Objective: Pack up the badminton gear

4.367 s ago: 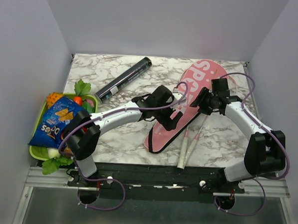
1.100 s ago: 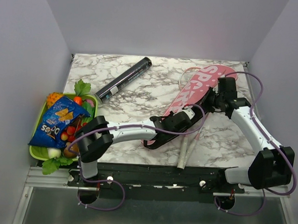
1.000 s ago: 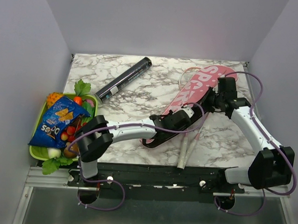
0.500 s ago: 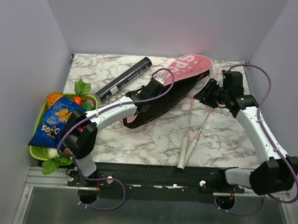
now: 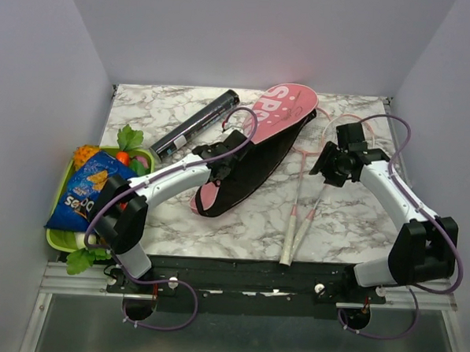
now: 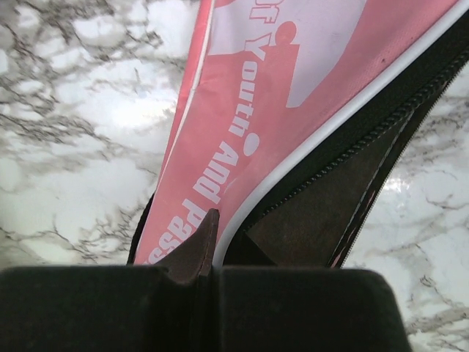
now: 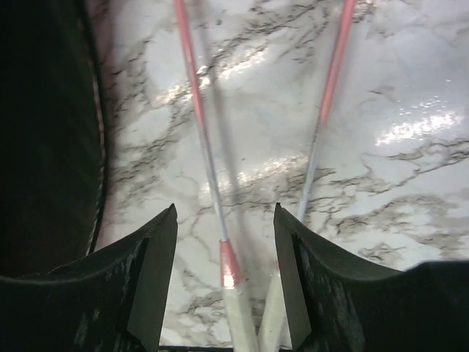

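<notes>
The pink bag (image 5: 279, 109) lettered "SPORT" lies tilted at the table's middle back, with its black inside (image 5: 243, 170) gaping. My left gripper (image 5: 223, 154) is shut on the bag's edge; in the left wrist view the jaws (image 6: 211, 224) pinch the white-piped edge of the pink panel (image 6: 242, 125). Two rackets (image 5: 297, 203) lie bare to the right of the bag, white handles (image 5: 288, 240) toward me. My right gripper (image 5: 331, 163) hovers open over their shafts (image 7: 199, 117), holding nothing. A black tube (image 5: 194, 125) lies at the back left.
A green tray (image 5: 57, 239) of toy fruit sits at the left edge with a blue snack packet (image 5: 88, 193) on top. The bag's black edge (image 7: 44, 132) runs just left of my right gripper. Grey walls close in the table on three sides.
The left gripper has dragged the bag left and back, off the rackets. The right gripper has let go, opened, and come down over the racket shafts.
</notes>
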{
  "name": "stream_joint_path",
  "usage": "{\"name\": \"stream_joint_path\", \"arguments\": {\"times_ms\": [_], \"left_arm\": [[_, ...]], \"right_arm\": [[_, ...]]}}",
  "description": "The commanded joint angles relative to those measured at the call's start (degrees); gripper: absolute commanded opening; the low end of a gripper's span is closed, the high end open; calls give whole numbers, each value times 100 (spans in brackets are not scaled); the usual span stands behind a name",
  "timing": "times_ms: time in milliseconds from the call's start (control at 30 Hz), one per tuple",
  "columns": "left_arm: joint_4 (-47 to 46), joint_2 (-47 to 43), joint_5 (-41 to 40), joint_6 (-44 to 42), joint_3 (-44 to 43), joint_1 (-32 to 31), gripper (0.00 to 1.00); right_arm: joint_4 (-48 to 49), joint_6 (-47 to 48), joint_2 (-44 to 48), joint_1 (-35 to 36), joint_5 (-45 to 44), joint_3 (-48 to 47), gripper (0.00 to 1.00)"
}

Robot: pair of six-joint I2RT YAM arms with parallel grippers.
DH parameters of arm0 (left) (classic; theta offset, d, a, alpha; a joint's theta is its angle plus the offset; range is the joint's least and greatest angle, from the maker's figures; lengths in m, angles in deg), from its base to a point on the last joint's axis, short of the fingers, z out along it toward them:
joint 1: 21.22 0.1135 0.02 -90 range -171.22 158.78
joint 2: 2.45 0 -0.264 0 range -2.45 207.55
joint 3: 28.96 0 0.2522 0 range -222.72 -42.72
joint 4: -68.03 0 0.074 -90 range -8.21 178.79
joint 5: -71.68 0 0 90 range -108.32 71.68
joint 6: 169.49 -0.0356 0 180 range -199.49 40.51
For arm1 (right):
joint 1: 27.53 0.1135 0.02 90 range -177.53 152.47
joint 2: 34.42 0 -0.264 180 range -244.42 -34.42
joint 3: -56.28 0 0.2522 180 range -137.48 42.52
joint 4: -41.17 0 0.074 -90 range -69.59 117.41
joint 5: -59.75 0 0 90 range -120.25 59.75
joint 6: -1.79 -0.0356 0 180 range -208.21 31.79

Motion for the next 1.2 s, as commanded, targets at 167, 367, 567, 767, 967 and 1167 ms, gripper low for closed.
{"name": "stream_joint_path", "arguments": {"times_ms": [167, 367, 567, 767, 967, 1167], "left_arm": [[-169, -309, 743, 687, 455, -179, 0], [-354, -414, 980, 607, 718, -214, 0], [-424, -485, 1060, 564, 868, -223, 0], [-354, -520, 989, 440, 797, -223, 0], [-336, -494, 945, 300, 815, -214, 0], [-328, -397, 998, 247, 719, -214, 0]], "right_arm": [[-142, -233, -731, -123, -910, 84, 66], [-160, -286, -1241, -158, -1226, -29, 66], [-134, -234, -1777, -228, -1306, -240, 66], [-134, -154, -2119, -254, -1367, -425, 52], [-98, -67, -2261, -255, -1306, -434, 7], [-107, 117, -2165, -263, -1393, -364, 1]]}}
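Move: To the right hand's right by some 5 cm, about 1 cm ahead and 10 cm below, lies the shaft of the right racket, between the open fingers' height and the table. The left racket's shaft is about 2 cm left of this hand, level with it. The racket bag's middle lies roughly 14 cm ahead and 15 cm left. From the left hand, pinching the bag's edge, that middle is about 14 cm ahead and 9 cm right, the right racket some 29 cm right, roughly level fore and aft. Sinking about 10 cm and drifting some 5 cm to its right, the right hand comes down onto the right racket's shaft with fingers wide open, tipping them steeper towards the table, then shuts them and pinches the pink shaft. The left hand keeps its pinch on the bag's edge, drawing it back about 4 cm and 3 cm down before holding still. ##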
